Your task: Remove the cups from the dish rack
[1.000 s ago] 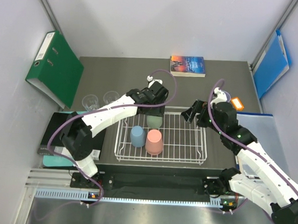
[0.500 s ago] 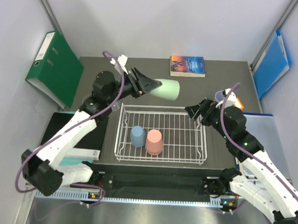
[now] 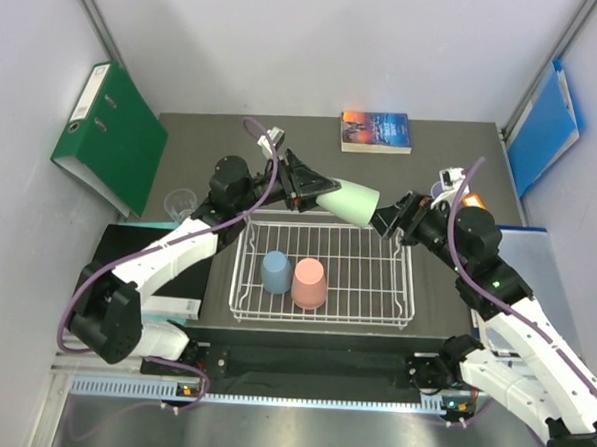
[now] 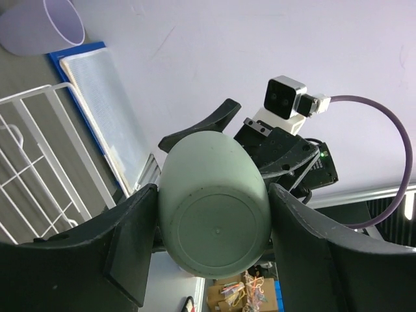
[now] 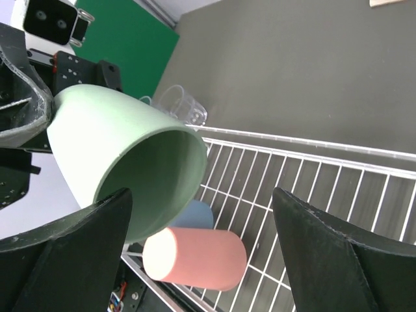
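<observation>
My left gripper (image 3: 323, 192) is shut on the base of the sage green cup (image 3: 352, 201), holding it on its side above the back edge of the white dish rack (image 3: 237, 280). In the left wrist view both fingers press the green cup (image 4: 214, 221). Its mouth faces my right gripper (image 3: 391, 220), which stands open right at the rim without gripping. In the right wrist view the green cup (image 5: 110, 149) sits by the left finger. A light blue cup (image 3: 275, 272) and a salmon pink cup (image 3: 309, 283) stand upside down in the rack. A lavender cup (image 4: 42, 23) stands on the table.
A clear glass cup (image 3: 180, 199) stands on the table left of the rack. A green binder (image 3: 111, 139) leans at the left wall, a book (image 3: 375, 131) lies at the back, and a blue folder (image 3: 544, 126) leans on the right wall. A small orange item (image 3: 475, 206) lies behind the right arm.
The left arm lifted the green cup out of the rack, then swung it right and lower. The right gripper moved up to meet the cup's mouth.
</observation>
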Available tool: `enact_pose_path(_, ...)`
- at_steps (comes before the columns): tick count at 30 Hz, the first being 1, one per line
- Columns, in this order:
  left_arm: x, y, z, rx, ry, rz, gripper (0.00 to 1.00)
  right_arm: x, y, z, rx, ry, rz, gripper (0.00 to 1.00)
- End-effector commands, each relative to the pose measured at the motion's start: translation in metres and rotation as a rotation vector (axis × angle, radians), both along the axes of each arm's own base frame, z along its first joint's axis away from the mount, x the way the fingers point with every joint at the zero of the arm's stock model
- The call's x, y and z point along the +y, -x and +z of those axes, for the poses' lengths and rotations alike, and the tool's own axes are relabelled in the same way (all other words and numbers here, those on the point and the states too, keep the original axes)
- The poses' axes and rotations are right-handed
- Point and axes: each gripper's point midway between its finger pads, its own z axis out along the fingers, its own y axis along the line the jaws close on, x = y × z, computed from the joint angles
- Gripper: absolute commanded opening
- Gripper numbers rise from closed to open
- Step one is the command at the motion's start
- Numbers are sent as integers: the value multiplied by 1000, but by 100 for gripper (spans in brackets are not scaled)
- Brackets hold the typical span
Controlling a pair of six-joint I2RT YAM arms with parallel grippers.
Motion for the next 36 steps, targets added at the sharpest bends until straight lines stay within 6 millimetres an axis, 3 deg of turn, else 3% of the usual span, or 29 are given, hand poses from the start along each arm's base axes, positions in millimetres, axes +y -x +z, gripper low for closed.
enact_pose_path(1,-2,10,34,-118,62,-8,0,6,3,56,-138,-74,31,88)
enact_pose_path(3,1,3,30,-118,35,47,0,-7,0,55,-124,-49,-38,87)
enact_pose_path(4,5,1,36,-137,31,80,0,-27,-6,67,-141,-44,-150,87)
enact_pose_path(6,8,-7,31,-138,-12,132,0,-49,-6,55,-90,46,-244,86)
enact_pose_path(8,10,-13,39,-151,-9,161,0,-59,-1,68,-134,49,-275,85)
enact_pose_path(9,8,-13,41,-154,1,154,0,-57,2,73,-157,41,-251,86)
enact_pose_path(14,2,-12,44,-118,72,112,0,-5,20,93,-215,-84,38,85)
enact_pose_path(26,-14,0,48,-115,118,50,0,38,6,73,-153,-113,201,81)
enact_pose_path(28,-20,4,46,-112,116,32,0,43,1,72,-146,-118,213,74)
enact_pose_path(31,-24,7,40,-96,108,20,0,46,-4,72,-140,-111,210,34)
enact_pose_path(32,-24,7,38,-96,101,19,0,46,-5,71,-139,-102,206,11)
enact_pose_path(33,-24,6,34,-84,84,21,0,44,-6,74,-142,-98,196,0)
enact_pose_path(35,-24,4,31,-119,42,32,11,39,-8,71,-136,-71,170,0)
enact_pose_path(36,-22,0,24,-91,-14,47,25,33,-7,79,-155,-65,144,0)
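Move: The green cup, which the left gripper still holds by its base with the mouth turned towards the right gripper, has its middle about 8 cm to the left of the right hand, 1 cm ahead and 3 cm above it; from the left hand it is some 6 cm to the right, 1 cm back and 1 cm lower. From the right hand, the pink cup in the rack is about 18 cm left, 5 cm back and 20 cm down. The purple cup on the table is 14 cm right, 18 cm ahead and 22 cm down. Keep the left gripper shut on the green cup's base, easing it a couple of centimetres right, forward and slightly up. Take the open right gripper up about 7 cm and 4 cm right, then swing it back left some 8 cm, sinking a little and turning counter-clockwise, until its fingers straddle the cup's rim; close them to pinch the wall, rising slightly. ##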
